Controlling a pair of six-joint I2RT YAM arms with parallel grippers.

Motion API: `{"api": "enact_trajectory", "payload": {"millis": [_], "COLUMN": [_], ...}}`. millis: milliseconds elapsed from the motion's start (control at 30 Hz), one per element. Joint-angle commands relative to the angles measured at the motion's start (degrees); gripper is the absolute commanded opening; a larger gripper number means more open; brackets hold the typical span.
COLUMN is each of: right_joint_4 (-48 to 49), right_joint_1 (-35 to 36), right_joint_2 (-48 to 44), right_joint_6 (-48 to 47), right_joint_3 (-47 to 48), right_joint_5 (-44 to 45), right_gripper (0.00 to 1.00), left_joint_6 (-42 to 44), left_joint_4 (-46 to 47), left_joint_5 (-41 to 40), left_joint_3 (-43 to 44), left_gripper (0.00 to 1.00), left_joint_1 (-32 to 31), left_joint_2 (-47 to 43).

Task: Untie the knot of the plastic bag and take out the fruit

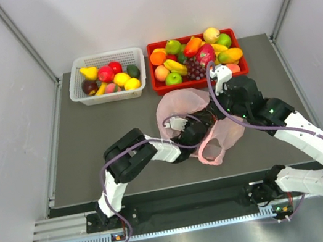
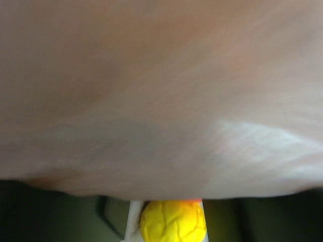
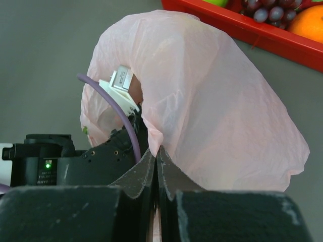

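The pink plastic bag (image 1: 174,103) lies in the middle of the grey table, its mouth held up. My right gripper (image 3: 157,151) is shut on a fold of the bag's edge (image 3: 212,101). My left arm reaches into the bag from the left, and its fingers are hidden under the plastic in the top view. In the left wrist view pink plastic (image 2: 161,91) fills most of the picture. Below it a yellow, bumpy fruit (image 2: 174,224) sits between my left gripper's white fingers (image 2: 132,219), not yet gripped. The knot is out of view.
A white basket (image 1: 77,89) with several toy fruits stands at the back left. A red tray (image 1: 157,87) full of fruits stands at the back right, just behind the bag and close to my right wrist. A loose handle loop (image 1: 211,153) trails toward the front edge.
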Motion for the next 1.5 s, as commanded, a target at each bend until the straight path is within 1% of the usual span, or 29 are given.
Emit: {"api": "enact_trajectory", "payload": {"millis": [0, 33, 67, 133, 167, 200, 233, 300, 367, 533, 600, 767, 900, 1000, 1100, 1133, 1167, 1233, 1300, 1333, 1367, 1433, 1467], "right_joint_4": [0.70, 0.53, 0.61, 0.44, 0.44, 0.44, 0.35, 0.35, 0.18, -0.79, -1.32, -1.67, -1.23, -0.88, -0.36, -0.35, -0.18, 0.35, 0.61, 1.05, 1.23, 1.58, 1.84], "right_joint_1": [0.43, 0.51, 0.43, 0.43, 0.43, 0.43, 0.43, 0.43, 0.34, 0.43, 0.43, 0.16, -0.19, -0.28, -0.36, -0.54, -0.45, -0.63, -0.80, -0.89, -0.98, -1.15, -1.16], "right_joint_2": [-2.03, -2.03, -2.03, -2.12, -2.21, -2.30, -2.21, -2.47, -2.56, -3.61, -4.14, -4.76, -4.41, -4.06, -3.70, -3.53, -3.09, -2.65, -2.30, -2.04, -1.42, -0.46, -0.28], "right_joint_6": [0.38, 0.37, 0.37, 0.29, 0.29, 0.29, 0.37, 0.37, 0.20, -0.42, -0.85, -1.03, -1.03, -1.12, -1.12, -1.12, -1.21, -1.21, -1.64, -1.65, -1.91, -2.17, -2.26], "right_joint_3": [1.27, 1.27, 1.36, 1.27, 1.27, 1.19, 1.19, 1.01, 1.01, 0.92, 0.84, 0.75, 1.27, 1.80, 1.98, 2.06, 2.06, 2.06, 2.06, 2.06, 2.24, 2.42, 2.59], "right_joint_5": [-0.21, -0.04, -0.04, 0.22, 0.31, 0.31, 0.40, 0.66, 1.54, 4.44, 5.41, 8.66, 9.19, 9.80, 10.24, 10.16, 10.24, 10.60, 10.60, 10.51, 10.34, 9.63, 9.63], "right_gripper": [0.00, 0.00, 0.00, 0.00, 0.00, 0.00, 0.00, 0.00, 0.00, 0.00, 0.00, 0.00, 0.00, 0.00, 0.00, 0.00, 0.00, 0.00, 0.00, 0.00, 0.00, 0.00, 0.00], "left_joint_6": [0.25, 0.69, 1.30, 2.10, 3.14, 3.59, 4.03, 6.66, 9.38, 14.83, 17.82, 20.11, 21.17, 21.17, 21.43, 21.87, 22.48, 24.59, 27.05, 29.50, 30.57, 33.11, 33.73], "left_joint_4": [-1.05, 0.18, 1.67, 2.99, 3.87, 5.45, 6.85, 11.41, 13.45, 19.95, 20.05, 19.08, 17.51, 16.01, 14.18, 13.29, 12.24, 9.87, 6.97, 2.43, 0.91, -3.65, -5.50], "left_joint_5": [1.86, 2.40, 3.01, 3.54, 3.63, 3.72, 4.42, 5.47, 7.49, 9.61, 10.57, 15.84, 19.01, 24.01, 32.88, 39.17, 41.67, 46.15, 48.71, 50.11, 53.52, 56.27, 57.32], "left_joint_3": [0.38, 0.12, -0.50, -1.11, -1.73, -1.99, -2.43, -3.93, -5.15, -10.51, -13.24, -19.48, -23.96, -27.56, -29.42, -29.42, -29.33, -29.50, -29.16, -28.11, -27.49, -26.87, -27.04], "left_gripper": [0.49, 0.43, 0.32, 0.24, 0.11, 0.02, 0.00, 0.00, 0.00, 0.00, 0.00, 0.00, 0.00, 0.00, 0.00, 0.00, 0.00, 0.00, 0.00, 0.00, 0.00, 0.00, 0.00], "left_joint_1": [2.76, 3.03, 3.29, 3.82, 3.91, 4.00, 4.09, 4.09, 4.09, 3.12, 2.42, 0.49, -0.66, -0.92, -0.84, -0.92, -1.01, -1.88, -3.55, -3.99, -4.87, -5.75, -6.54], "left_joint_2": [2.40, 2.67, 2.67, 2.67, 2.58, 2.23, 2.06, 1.18, 0.39, -6.90, -11.10, -19.54, -25.26, -28.87, -30.81, -31.25, -32.39, -33.97, -37.31, -38.19, -39.85, -41.62, -44.15]}}
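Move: The pineapple lies in the bag at the left gripper's fingers, its middle about 3 cm ahead and 2 cm below; the bag's open handle loop hangs about 15 cm back, 1 cm left. The red crate's middle stands roughly 22 cm ahead, 1 cm left and about level. From the right gripper, which already pinches the bag, the pineapple is some 8 cm ahead, straight in line sideways, about 21 cm below. Push the left gripper about 2 cm forward and down, closing its partly open fingers on the pineapple's leafy crown. Then haul it about 25 cm back towards you, rising some 10 cm and swinging the wrist roughly 60 degrees clockwise, still pinching the crown. Keep the right gripper shut on the bag, letting it go about 3 cm right. ##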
